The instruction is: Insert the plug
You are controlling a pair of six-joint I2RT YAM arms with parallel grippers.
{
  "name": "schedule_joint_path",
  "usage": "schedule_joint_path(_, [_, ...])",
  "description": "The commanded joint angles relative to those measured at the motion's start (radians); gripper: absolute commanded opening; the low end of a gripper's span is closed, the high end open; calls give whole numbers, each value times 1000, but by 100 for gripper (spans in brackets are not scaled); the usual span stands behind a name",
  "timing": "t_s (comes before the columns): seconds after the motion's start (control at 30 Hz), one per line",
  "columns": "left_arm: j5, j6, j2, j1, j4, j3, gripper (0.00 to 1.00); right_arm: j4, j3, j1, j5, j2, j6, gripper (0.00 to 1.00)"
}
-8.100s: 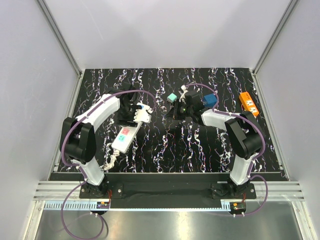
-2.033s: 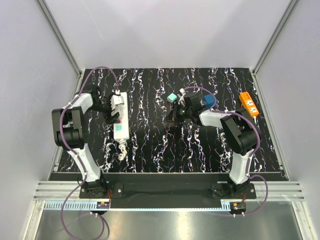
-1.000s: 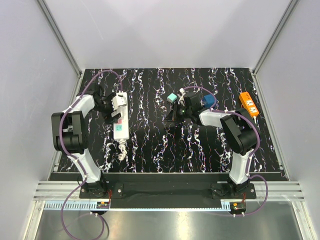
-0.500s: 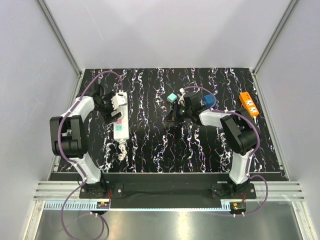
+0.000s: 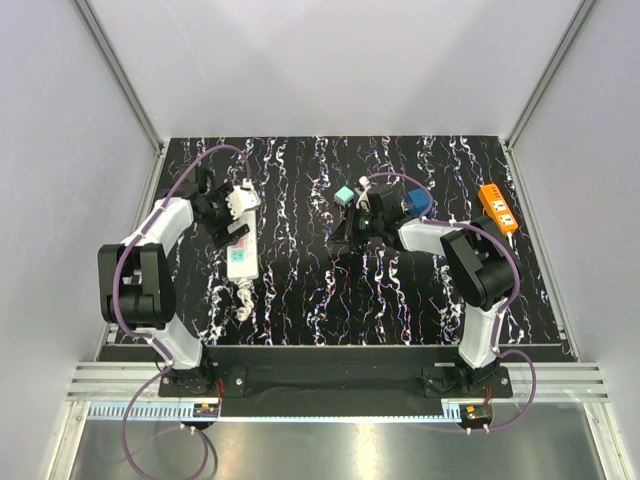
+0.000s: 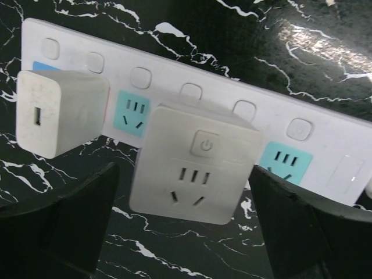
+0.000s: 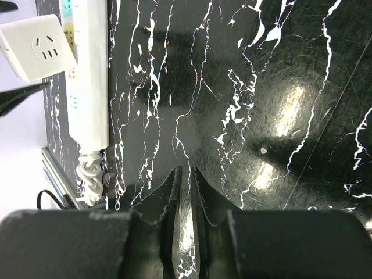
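Observation:
The plug is a white square adapter with a socket face and a power button. It stands on the white power strip beside a white USB charger. My left gripper is open, and its black fingers flank the plug without touching it. In the top view the plug sits at the far end of the strip, with the left gripper beside it. My right gripper is shut on nothing, low over the tabletop. The right wrist view also shows the plug.
A teal cube and a blue block lie by the right arm's wrist. An orange power strip lies near the right wall. The white strip's coiled cable trails toward the near edge.
The left arm has shifted its elbow back and turned by the plug, with its gripper now open wider. The plug and strip have shifted left, and the strip lies straighter. The right arm has not moved.

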Motion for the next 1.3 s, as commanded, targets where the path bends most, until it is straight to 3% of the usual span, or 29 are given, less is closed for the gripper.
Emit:
schedule_joint_path(0.0, [-53,-61,-50,-17,18,-29,99,17,12,-5,-18,-55,-18,17])
schedule_joint_path(0.43, [-172,-128,-165,-22,49,-48,99,-3,1,-5,-10,-104,-36,17])
schedule_joint_path(0.63, [-324,-243,-195,-95,56,-5,99,-8,-7,-7,-7,-127,-39,17])
schedule_joint_path(0.77, [-353,-292,-261,-158,78,5,99,-14,-13,-5,4,-150,-44,17])
schedule_joint_path(0.83, [-417,-390,-292,-189,105,31,99,-20,-13,-7,8,-159,-53,17])
schedule_joint_path(0.93, [-723,-596,-266,-211,98,159,99,-55,-5,-4,33,-167,-82,17])
schedule_joint_path(0.97, [-731,-618,-252,-209,37,199,99,-64,-2,-8,41,-169,-88,17])
schedule_joint_path(1.07, [-627,-705,-290,-182,67,224,99,-78,-1,-7,59,-175,-92,17])
schedule_joint_path(1.1, [-579,-807,-295,-162,73,236,99,-84,2,-7,53,-178,-87,17])
schedule_joint_path(1.2, [-343,-1020,-278,-60,63,276,99,-104,-17,-7,70,-193,-82,17])
schedule_joint_path(1.27, [-147,-1018,-263,-56,34,275,99,-117,-42,-7,84,-215,-82,17])
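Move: The plug, a white cube on the power strip, sits right under my open left fingertips, its middle about 2 cm ahead, 2 cm right and some 4 cm below. The charger stands about 7 cm farther out than the plug, at its height. The middle of the power strip is level with my left hand, 3 cm to the right and 7 cm lower. From my right hand the plug is roughly 24 cm left, 4 cm ahead, at equal height. I leave the plug with my left hand: ease back about 1.5 cm while starting up, then climb fast to some 19 cm higher, swinging forward to end slightly farther out and left. Late in the climb the wrist turns about 45 degrees counter-clockwise and tips the fingers up, staying wide open. My right hand rises about 4 cm, nearly shut and empty. ##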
